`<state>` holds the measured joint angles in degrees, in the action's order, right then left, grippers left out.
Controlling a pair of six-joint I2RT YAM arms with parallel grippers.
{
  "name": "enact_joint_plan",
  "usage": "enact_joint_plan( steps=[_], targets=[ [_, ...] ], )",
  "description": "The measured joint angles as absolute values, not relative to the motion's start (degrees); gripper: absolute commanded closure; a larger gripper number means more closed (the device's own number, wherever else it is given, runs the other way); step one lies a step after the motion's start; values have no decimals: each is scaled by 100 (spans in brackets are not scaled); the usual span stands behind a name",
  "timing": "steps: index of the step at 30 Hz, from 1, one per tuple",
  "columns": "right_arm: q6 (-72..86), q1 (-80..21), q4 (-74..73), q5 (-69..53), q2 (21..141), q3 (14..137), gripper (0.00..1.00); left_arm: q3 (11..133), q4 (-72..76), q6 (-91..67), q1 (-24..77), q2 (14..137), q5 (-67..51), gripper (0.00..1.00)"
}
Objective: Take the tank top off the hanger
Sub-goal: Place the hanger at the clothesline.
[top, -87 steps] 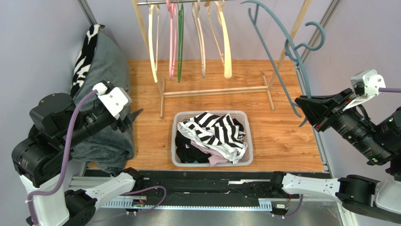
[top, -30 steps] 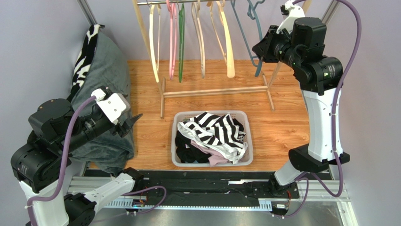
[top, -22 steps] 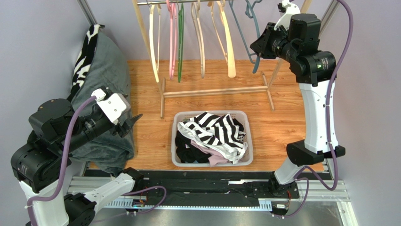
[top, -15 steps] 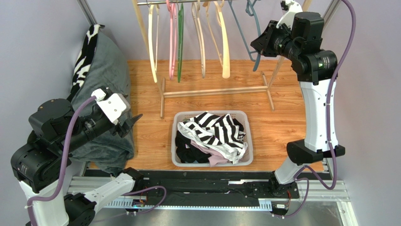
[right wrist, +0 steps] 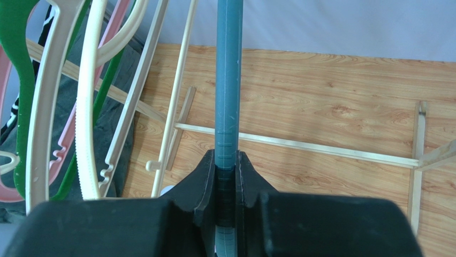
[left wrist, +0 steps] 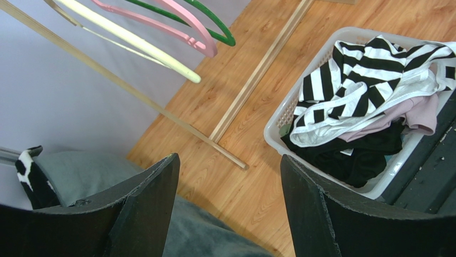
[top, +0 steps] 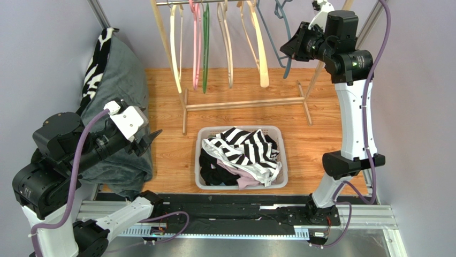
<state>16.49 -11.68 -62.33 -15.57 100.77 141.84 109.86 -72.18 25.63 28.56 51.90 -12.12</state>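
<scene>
My right gripper (top: 296, 43) is raised at the right end of the clothes rack and shut on a bare blue hanger (top: 288, 67). In the right wrist view the hanger's arm (right wrist: 227, 80) runs straight up out of the closed gripper (right wrist: 227, 160). A black-and-white striped tank top (top: 246, 147) lies on top of other clothes in the white basket (top: 241, 129), also seen in the left wrist view as the tank top (left wrist: 348, 80) in the basket (left wrist: 278, 123). My left gripper (top: 152, 135) hangs open and empty left of the basket (left wrist: 229, 158).
The wooden rack (top: 243, 103) stands behind the basket with several cream, pink and green hangers (top: 227, 48) on its rail. A grey cloth heap (top: 120, 80) with a zebra-patterned piece sits at the left, just under my left gripper.
My right arm has swung up from the right side to the rack and carried the blue hanger over to its right end. The left arm has not moved.
</scene>
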Motion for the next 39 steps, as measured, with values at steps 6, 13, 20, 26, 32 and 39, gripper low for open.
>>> enact_joint_plan(
  steps=[6, 13, 20, 26, 32, 39],
  targets=[
    [1638, -1168, -6184, -1551, 10082, 14158, 100, 10986, -7218, 2563, 2838, 5190, -1219, 23],
    [1490, -1216, -6195, -1201, 10049, 14110, 100, 10986, -7218, 2563, 2797, 5192, -1271, 22],
    [1055, -1686, -6377, 270, 9760, 13950, 73, 10986, -7218, 2563, 2797, 5192, -1302, 22],
    [676, -2324, -6394, 1238, 9448, 13878, 42, 10982, -7216, 2563, 2797, 5190, -1304, 22],
    [287, -2989, -6355, 2084, 9161, 13845, 33, 10890, -7218, 2561, 2790, 5155, -1299, 22],
    [-211, -4034, -6117, 3267, 8412, 13218, 16, 10836, -7216, 2558, 2764, 5127, -1299, 22]
  ],
)
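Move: The right hand, nearly shut on the near arm of the blue hanger, has that hanger's place on the clothesline bar about 15 cm ahead, straight in line, and some 12 cm above. The near end of the cream hanger is roughly 6 cm to its left, 3 cm back and 4 cm lower; the laundry basket sits about 14 cm left, 23 cm back and 42 cm below. From the idle left hand the bar spot lies some 41 cm ahead, 42 cm right and 11 cm up. The right hand, still pinching the blue hanger's arm, stays nearly in place at first, then eases about 2 cm to its right while it rolls its left side down and turns a little clockwise. The fingers then spread wide and let go of the hanger, and the hand draws back towards the robot about 10 cm, rising some 5 cm away from the bar, still rolling and tipping its fingertips up by nearly 20 degrees, with the hanger's end left between and ahead of the open fingers. ##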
